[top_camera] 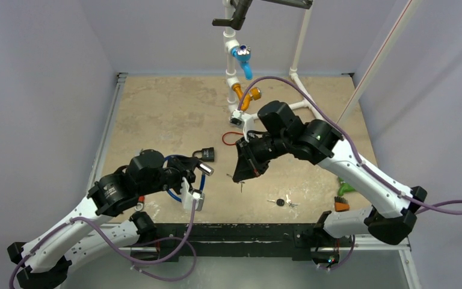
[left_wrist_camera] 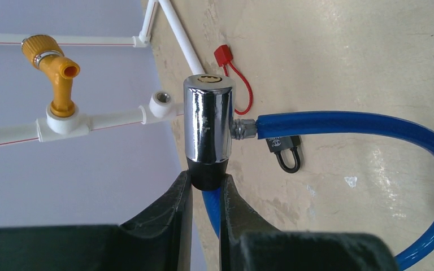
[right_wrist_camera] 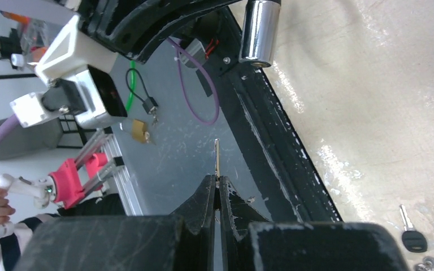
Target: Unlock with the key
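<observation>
My left gripper (left_wrist_camera: 206,180) is shut on the black base of a chrome lock cylinder (left_wrist_camera: 207,121), which it holds off the table with the keyhole end facing away. A blue cable (left_wrist_camera: 344,121) loops out of the cylinder's side. In the top view the cylinder (top_camera: 204,168) points toward my right gripper (top_camera: 241,178), a short gap apart. My right gripper (right_wrist_camera: 217,183) is shut on a thin key (right_wrist_camera: 217,158), blade sticking straight out, seen edge-on. The chrome cylinder (right_wrist_camera: 259,31) sits up and to the right of the key tip, not lined up with it.
A black padlock (top_camera: 205,154) lies just behind the cylinder. A red tag on a wire (top_camera: 234,137) lies near the white pipe frame (top_camera: 295,108) with its yellow valve (top_camera: 246,96). A black-headed key with a ring (top_camera: 281,202) and small green and orange pieces (top_camera: 341,195) lie near the front edge.
</observation>
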You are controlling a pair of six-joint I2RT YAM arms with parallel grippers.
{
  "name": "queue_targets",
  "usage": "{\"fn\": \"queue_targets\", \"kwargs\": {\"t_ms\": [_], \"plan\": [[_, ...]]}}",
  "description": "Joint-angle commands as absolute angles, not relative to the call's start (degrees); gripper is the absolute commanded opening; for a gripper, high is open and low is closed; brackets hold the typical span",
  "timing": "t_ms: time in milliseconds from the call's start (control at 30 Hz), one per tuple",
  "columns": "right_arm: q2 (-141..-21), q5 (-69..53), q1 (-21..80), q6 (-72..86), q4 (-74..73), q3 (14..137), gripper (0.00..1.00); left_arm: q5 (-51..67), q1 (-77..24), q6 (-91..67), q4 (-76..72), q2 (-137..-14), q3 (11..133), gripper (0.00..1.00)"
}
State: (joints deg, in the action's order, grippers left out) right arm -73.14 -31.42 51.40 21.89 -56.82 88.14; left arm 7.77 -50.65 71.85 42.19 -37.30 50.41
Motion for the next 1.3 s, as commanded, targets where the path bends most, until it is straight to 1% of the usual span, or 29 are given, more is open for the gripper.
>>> {"fn": "queue_targets", "kwargs": {"t_ms": [0,433,1067,1267], "plan": [[-75.84,-30.64,52.68,17.59,-57.63,92.6,0.0,6.8,-50.63,72.34,39.2,-36.69,54.04,0.0],[-81.71,-28.05,58.98,14.22,-57.17,94.98,0.0,12.9,-50.8,72.77,42.98,-36.14,54.99,0.0],[-84.94,-27.47,59.77,13.71,-56.97,98.43,0.0,15.85,-51.54,73.64,44.27,-33.87,55.46,0.0],[-84.95,-27.65,59.77,14.05,-56.13,97.8,0.0,16.19,-51.59,73.74,44.54,-33.24,55.46,0.0]]}}
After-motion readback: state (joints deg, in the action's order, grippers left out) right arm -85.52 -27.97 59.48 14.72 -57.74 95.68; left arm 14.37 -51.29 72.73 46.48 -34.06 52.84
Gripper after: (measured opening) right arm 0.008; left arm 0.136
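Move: Some 10 cm to the right hand's left, 4 cm ahead and 6 cm lower is the blue cable's chrome lock, held by the left hand. The padlock lies about 25 cm ahead, 11 cm left and 26 cm below the right hand; the loose keys lie about 7 cm ahead, 16 cm right and 27 cm below it. From the left hand, the key in the right fingers is roughly 5 cm back, 11 cm right and 5 cm up. Bringing the pinched key to the lock's face, the right hand goes about 5 cm left and 3 cm down, quickly at first and then creeping left, turning some 10 degrees counter-clockwise, until the tip is at the keyway. The left hand, still gripping the lock by its black end, draws it about 3 cm back and slightly up to meet the key, turning a little clockwise. ##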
